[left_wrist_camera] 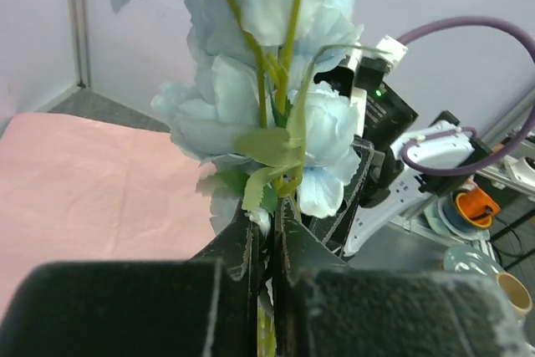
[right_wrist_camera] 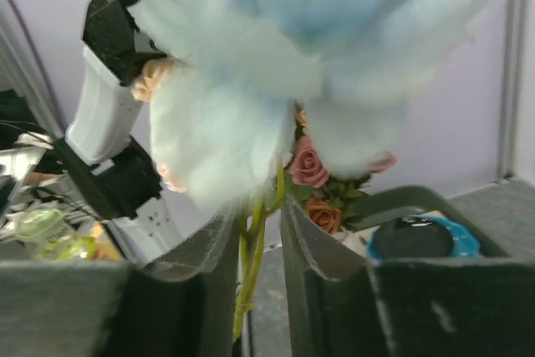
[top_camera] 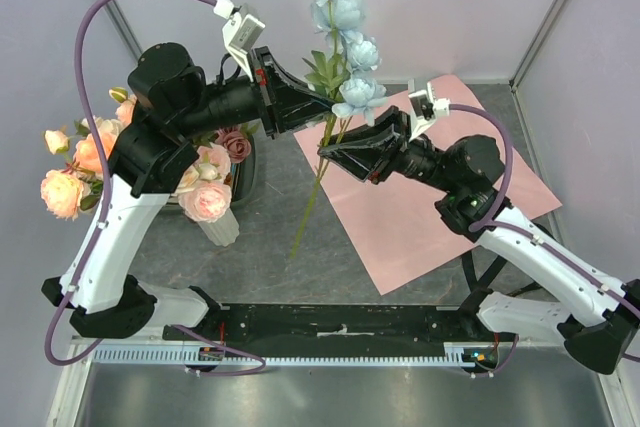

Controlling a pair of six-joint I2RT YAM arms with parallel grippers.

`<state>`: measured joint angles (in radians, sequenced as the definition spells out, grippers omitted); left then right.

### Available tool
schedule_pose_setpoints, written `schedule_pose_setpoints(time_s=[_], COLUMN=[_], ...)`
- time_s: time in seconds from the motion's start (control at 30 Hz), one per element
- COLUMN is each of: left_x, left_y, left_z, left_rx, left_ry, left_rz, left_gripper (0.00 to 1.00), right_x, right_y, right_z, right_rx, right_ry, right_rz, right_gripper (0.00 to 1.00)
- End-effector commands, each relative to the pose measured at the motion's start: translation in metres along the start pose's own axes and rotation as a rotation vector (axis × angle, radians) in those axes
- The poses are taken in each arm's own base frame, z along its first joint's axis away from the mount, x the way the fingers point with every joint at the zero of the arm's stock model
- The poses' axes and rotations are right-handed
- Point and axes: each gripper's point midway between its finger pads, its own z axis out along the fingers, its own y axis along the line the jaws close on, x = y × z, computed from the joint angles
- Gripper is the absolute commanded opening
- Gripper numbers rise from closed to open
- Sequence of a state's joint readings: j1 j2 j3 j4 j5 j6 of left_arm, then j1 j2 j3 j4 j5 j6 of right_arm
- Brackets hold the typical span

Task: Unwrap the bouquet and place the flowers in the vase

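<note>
A light blue flower (top_camera: pixel 345 57) on a long green stem (top_camera: pixel 310 207) hangs upright in the air above the middle of the table. My left gripper (top_camera: pixel 318 107) is shut on the stem just under the blooms (left_wrist_camera: pixel 251 98), its jaws pinching the stem (left_wrist_camera: pixel 269 211). My right gripper (top_camera: pixel 330 152) is a little lower on the same stem; in its wrist view it stands open (right_wrist_camera: pixel 259 219), and the stem (right_wrist_camera: pixel 251 273) runs loose through the gap. The white ribbed vase (top_camera: pixel 222 229) at the left holds peach and pink roses (top_camera: pixel 205 197). The pink paper sheet (top_camera: pixel 440 197) lies flat.
My left arm (top_camera: pixel 150 157) reaches over the vase and its roses. A dark container (top_camera: pixel 246 175) stands behind the vase. Enclosure walls close off the back and both sides. The black rail (top_camera: pixel 340 325) with both arm bases runs along the near edge.
</note>
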<state>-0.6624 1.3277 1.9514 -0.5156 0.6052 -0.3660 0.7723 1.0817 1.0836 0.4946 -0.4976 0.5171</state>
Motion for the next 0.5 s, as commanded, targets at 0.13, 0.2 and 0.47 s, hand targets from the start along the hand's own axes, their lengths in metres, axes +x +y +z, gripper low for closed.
schedule_pose_setpoints(time_s=[0.13, 0.2, 0.47], left_x=[0.008, 0.01, 0.022], left_y=[-0.028, -0.027, -0.023], left_z=[-0.009, -0.01, -0.014], left_rx=[0.129, 0.127, 0.112], left_ry=[0.052, 0.057, 0.115], left_rz=[0.022, 0.024, 0.048], left_gripper=[0.02, 0.02, 0.02], right_x=[-0.006, -0.001, 0.002], right_y=[0.006, 0.003, 0.008], right_z=[0.017, 0.018, 0.011], right_rx=[0.0, 0.008, 0.011], right_ry=[0.157, 0.184, 0.228], right_rz=[0.018, 0.026, 0.031], right_gripper=[0.57, 0.59, 0.72])
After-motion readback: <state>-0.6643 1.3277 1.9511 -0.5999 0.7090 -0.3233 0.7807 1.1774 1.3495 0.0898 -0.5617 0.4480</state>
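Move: Some 26 cm to the left of the left hand, about level with it front to back and roughly 44 cm below, stands the vase. The green tray lies beyond the vase, about 19 cm ahead of the left hand and 34 cm to its left; the pink paper's middle is some 15 cm ahead and 22 cm right. From the right hand the blue flowers' stems are right at the fingertips, with the vase about 25 cm left, 2 cm ahead and 38 cm down. Handing over the blue flowers, the right hand spreads its barely parted fingers wide around the stems, easing about 2 cm to its left while its fingertips tip down some 10 degrees. The left hand keeps its pinch on the stems just below the blooms and draws them about 2 cm back and 2 cm down, with a slight clockwise turn. ##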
